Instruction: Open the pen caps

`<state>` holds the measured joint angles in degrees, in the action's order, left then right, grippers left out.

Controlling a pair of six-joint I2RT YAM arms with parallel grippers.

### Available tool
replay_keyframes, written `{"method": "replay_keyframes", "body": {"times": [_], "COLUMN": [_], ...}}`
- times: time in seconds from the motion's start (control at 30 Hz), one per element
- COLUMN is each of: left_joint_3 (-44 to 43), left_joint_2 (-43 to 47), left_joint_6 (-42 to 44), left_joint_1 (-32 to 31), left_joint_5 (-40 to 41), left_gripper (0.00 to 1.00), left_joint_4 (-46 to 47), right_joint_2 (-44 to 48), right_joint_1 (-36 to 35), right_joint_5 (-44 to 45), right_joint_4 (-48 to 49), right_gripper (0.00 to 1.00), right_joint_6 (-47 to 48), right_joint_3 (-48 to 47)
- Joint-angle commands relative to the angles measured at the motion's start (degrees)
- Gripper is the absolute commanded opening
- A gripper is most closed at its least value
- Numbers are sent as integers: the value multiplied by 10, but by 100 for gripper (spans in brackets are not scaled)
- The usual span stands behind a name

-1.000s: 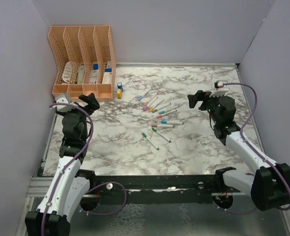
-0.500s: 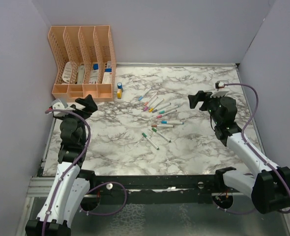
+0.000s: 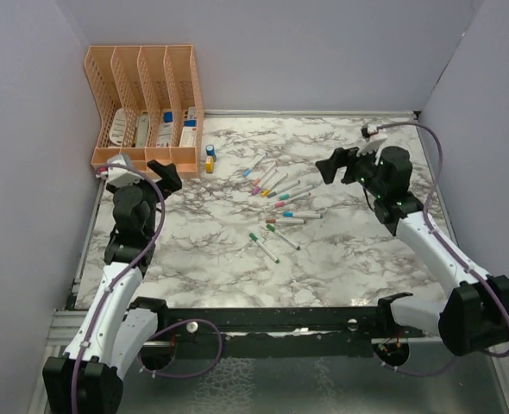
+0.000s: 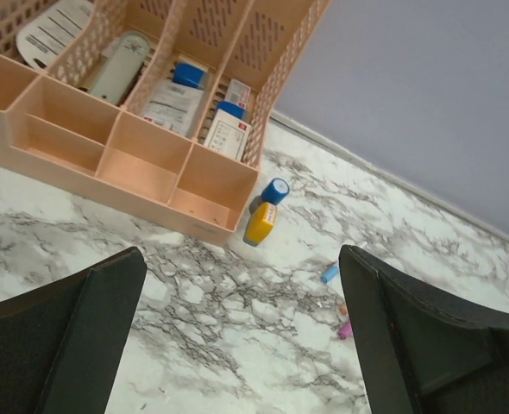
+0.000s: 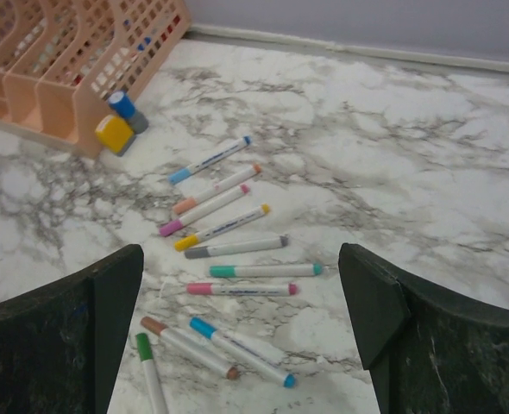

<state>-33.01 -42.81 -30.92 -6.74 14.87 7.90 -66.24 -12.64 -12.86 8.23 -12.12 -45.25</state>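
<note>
Several white pens (image 3: 276,198) with their coloured pen caps on lie in a loose cluster at the middle of the marble table. The right wrist view shows the caps on their barrels: blue (image 5: 179,176), orange (image 5: 185,205), yellow (image 5: 186,243), teal (image 5: 223,271), pink (image 5: 200,289), brown (image 5: 153,325), green (image 5: 143,346). My right gripper (image 3: 332,164) is open and empty, above the table just right of the cluster, which lies between its fingers in its own view (image 5: 241,336). My left gripper (image 3: 164,172) is open and empty, well left of the pens, which sit at its right finger's edge (image 4: 329,273).
A peach desk organiser (image 3: 142,103) with boxes in its slots stands at the back left; it also shows in the left wrist view (image 4: 142,164). A small blue-capped bottle (image 3: 210,158) and a yellow one stand beside its right corner. Grey walls close in the back and both sides.
My left gripper has hardly moved and is still at the organiser's front. My right gripper has moved left and back, closer to the pens.
</note>
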Motion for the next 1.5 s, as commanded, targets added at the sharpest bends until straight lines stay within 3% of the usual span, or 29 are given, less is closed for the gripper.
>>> {"method": "replay_keyframes", "body": {"times": [0.0,0.13,0.37,0.43,0.63,0.93,1.17,1.27,1.4,1.47], "left_joint_3": [-26,-27,-13,-6,0,5,8,7,10,12], "left_joint_2": [-44,-61,-63,-63,-60,-63,-73,-77,-79,-83], "left_joint_6": [-6,-10,-18,-20,-16,-10,-11,-11,-13,-14], "left_joint_1": [3,2,1,-1,-3,-3,-5,-5,-6,-7], "left_joint_5": [-104,-136,-168,-174,-175,-180,-184,-185,-183,-185], "left_gripper": [98,98,98,98,98,98,98,98,98,98], "left_joint_4": [-2,5,4,3,-16,-22,-18,-17,-14,-11], "right_joint_2": [-50,-76,-117,-134,-123,-161,-186,-196,-214,-222], "right_joint_1": [-79,-189,-296,-305,-315,-321,-366,-382,-391,-394], "right_joint_5": [-81,-29,26,29,18,56,81,91,78,77], "right_joint_4": [-110,-161,-186,-196,-151,-207,-227,-235,-241,-236], "right_gripper": [96,96,95,100,99,99,100,93,72,68], "right_joint_6": [39,55,32,18,11,21,38,33,33,30], "right_joint_3": [-65,-86,-71,-74,-47,-77,-78,-75,-71,-68]}}
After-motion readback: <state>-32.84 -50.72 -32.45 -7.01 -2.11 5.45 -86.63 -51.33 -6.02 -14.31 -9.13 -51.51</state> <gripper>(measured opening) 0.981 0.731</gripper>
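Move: The right hand is open and high over the table's right side; the leftmost green-capped pen lies about 13 cm back from it, 18 cm to its left and 22 cm below. The second green-capped pen is some 9 cm back and 13 cm left of the hand, the brown-capped pen about 3 cm back and 12 cm left, all at table height. From the left hand the leftmost green pen is roughly 31 cm right, 9 cm back and 26 cm below. The right hand sweeps left and back over the pens towards the leftmost green-capped one, about 17 cm left and 16 cm back while sinking some 16 cm: quickly at first, nearly pausing halfway down, then going on down and back as the wide-open fingers begin to close. On the way its wrist turns about 30 degrees counter-clockwise and tips steeply down until the fingers straddle the pen's line from above, while the open left hand eases about 5 cm right and 5 cm down, turning clockwise towards the pens. ##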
